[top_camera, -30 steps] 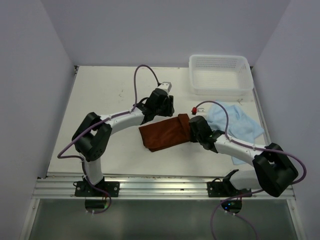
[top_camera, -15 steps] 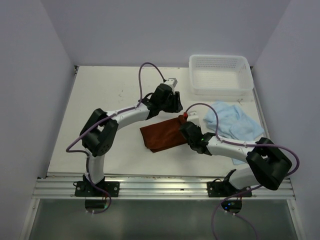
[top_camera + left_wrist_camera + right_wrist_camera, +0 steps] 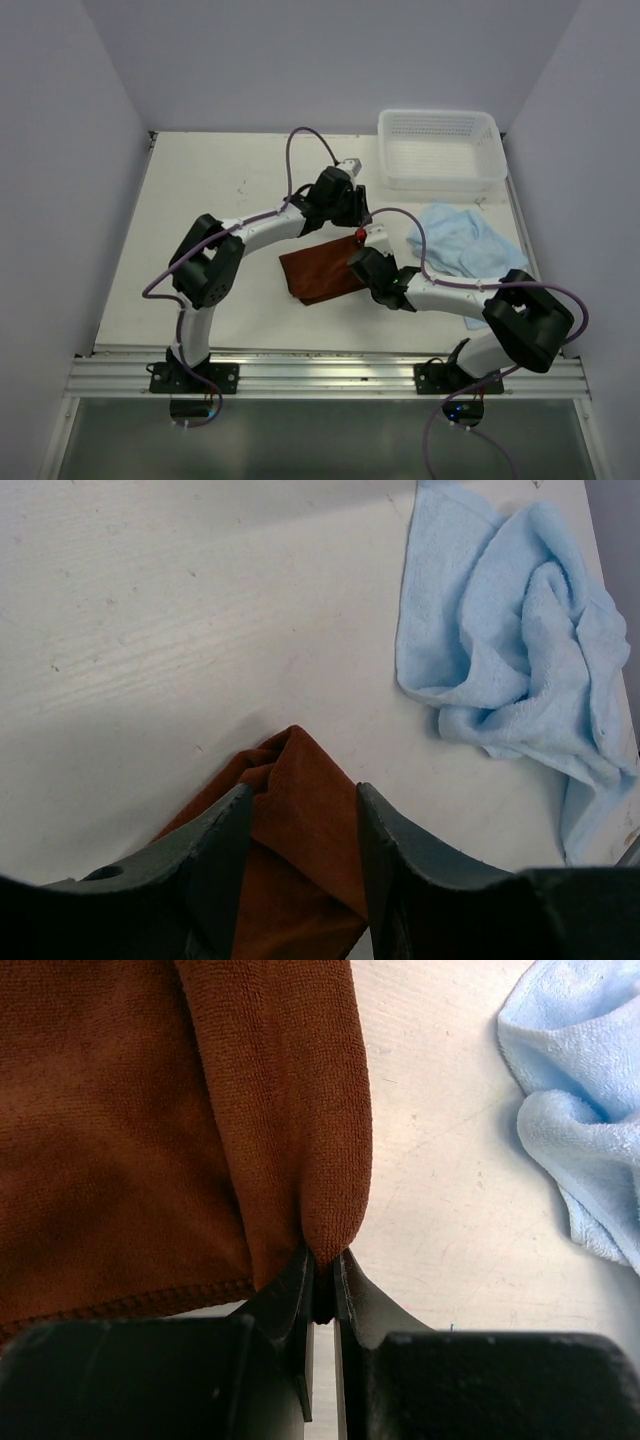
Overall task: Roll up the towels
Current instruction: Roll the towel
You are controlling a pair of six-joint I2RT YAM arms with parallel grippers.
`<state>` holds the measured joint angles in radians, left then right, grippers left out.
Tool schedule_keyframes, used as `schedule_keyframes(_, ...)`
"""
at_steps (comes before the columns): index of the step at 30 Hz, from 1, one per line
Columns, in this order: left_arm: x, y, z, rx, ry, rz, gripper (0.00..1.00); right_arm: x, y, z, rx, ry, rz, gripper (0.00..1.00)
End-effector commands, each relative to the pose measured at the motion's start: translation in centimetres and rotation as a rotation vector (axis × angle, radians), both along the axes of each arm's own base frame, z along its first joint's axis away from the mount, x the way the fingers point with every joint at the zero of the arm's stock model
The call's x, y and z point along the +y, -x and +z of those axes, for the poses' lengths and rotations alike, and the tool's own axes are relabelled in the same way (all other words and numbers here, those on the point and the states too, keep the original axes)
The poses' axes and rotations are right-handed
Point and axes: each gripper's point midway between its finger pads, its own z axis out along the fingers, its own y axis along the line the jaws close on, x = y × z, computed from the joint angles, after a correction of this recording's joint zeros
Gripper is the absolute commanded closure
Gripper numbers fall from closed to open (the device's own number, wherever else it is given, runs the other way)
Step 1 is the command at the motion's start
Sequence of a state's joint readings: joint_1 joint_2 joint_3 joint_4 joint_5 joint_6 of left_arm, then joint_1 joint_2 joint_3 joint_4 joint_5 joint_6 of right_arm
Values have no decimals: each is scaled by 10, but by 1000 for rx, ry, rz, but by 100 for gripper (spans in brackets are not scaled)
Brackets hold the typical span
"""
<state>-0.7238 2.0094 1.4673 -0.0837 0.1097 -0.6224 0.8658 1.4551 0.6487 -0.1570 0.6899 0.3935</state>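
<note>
The rust brown-red towel [image 3: 315, 275] lies partly folded in the middle of the table. My right gripper [image 3: 358, 262] is shut on the folded right edge of this towel [image 3: 150, 1110], pinching the fold at the fingertips [image 3: 322, 1260]. My left gripper [image 3: 345, 218] stands open at the brown towel's far corner [image 3: 300, 820], its two fingers above that corner [image 3: 302, 792] without touching it. The light blue towel [image 3: 460, 245] lies crumpled to the right, untouched, and shows in both wrist views [image 3: 520, 650] [image 3: 590, 1110].
A white mesh basket [image 3: 385, 150] stands at the back right, just beyond the blue towel. Grey walls close the table on three sides. The right arm's cable [image 3: 400, 215] arcs over the gap between the towels.
My right gripper has turned almost in place, still holding the brown towel's right edge. My left gripper has shifted a little to the right.
</note>
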Motion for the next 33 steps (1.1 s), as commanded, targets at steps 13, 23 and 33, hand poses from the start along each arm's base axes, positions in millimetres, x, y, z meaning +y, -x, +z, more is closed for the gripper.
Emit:
schedule_keyframes(13,-41,9,-42,79,-122,-76,50,12,-11,8,-50,-51,-24,100)
schedule_keyframes(23,-19,7,-77,72,-336,-52,57,8,-10,8,-62,-55,-36,100)
schedule_keyframes(33,-3,17,-115,131,-464,-84,78,5,-13,17,-108,-77,-61,100)
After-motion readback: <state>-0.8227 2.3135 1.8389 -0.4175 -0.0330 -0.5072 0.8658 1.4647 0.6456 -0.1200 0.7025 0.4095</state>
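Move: Just right of the left hand and below it lies the brown towel's far right corner: some 4 cm to the right, about 1 cm back and 8 cm down. The blue towel lies about 28 cm to the right and 4 cm back, also 8 cm down; the white basket is centred some 20 cm ahead and 22 cm right, roughly 6 cm lower. From the right hand, that brown corner is about 12 cm ahead and 1 cm left, at nearly its height. Sinking some 7 cm onto the brown towel's far right corner, the left hand first slants right about 4 cm and slightly back, then goes almost straight down while its left side rolls up nearly 20 degrees. Late in the descent its half-open fingers draw together around the corner, to about a quarter open. The right hand stays in place and keeps its pinch on the near right corner. ##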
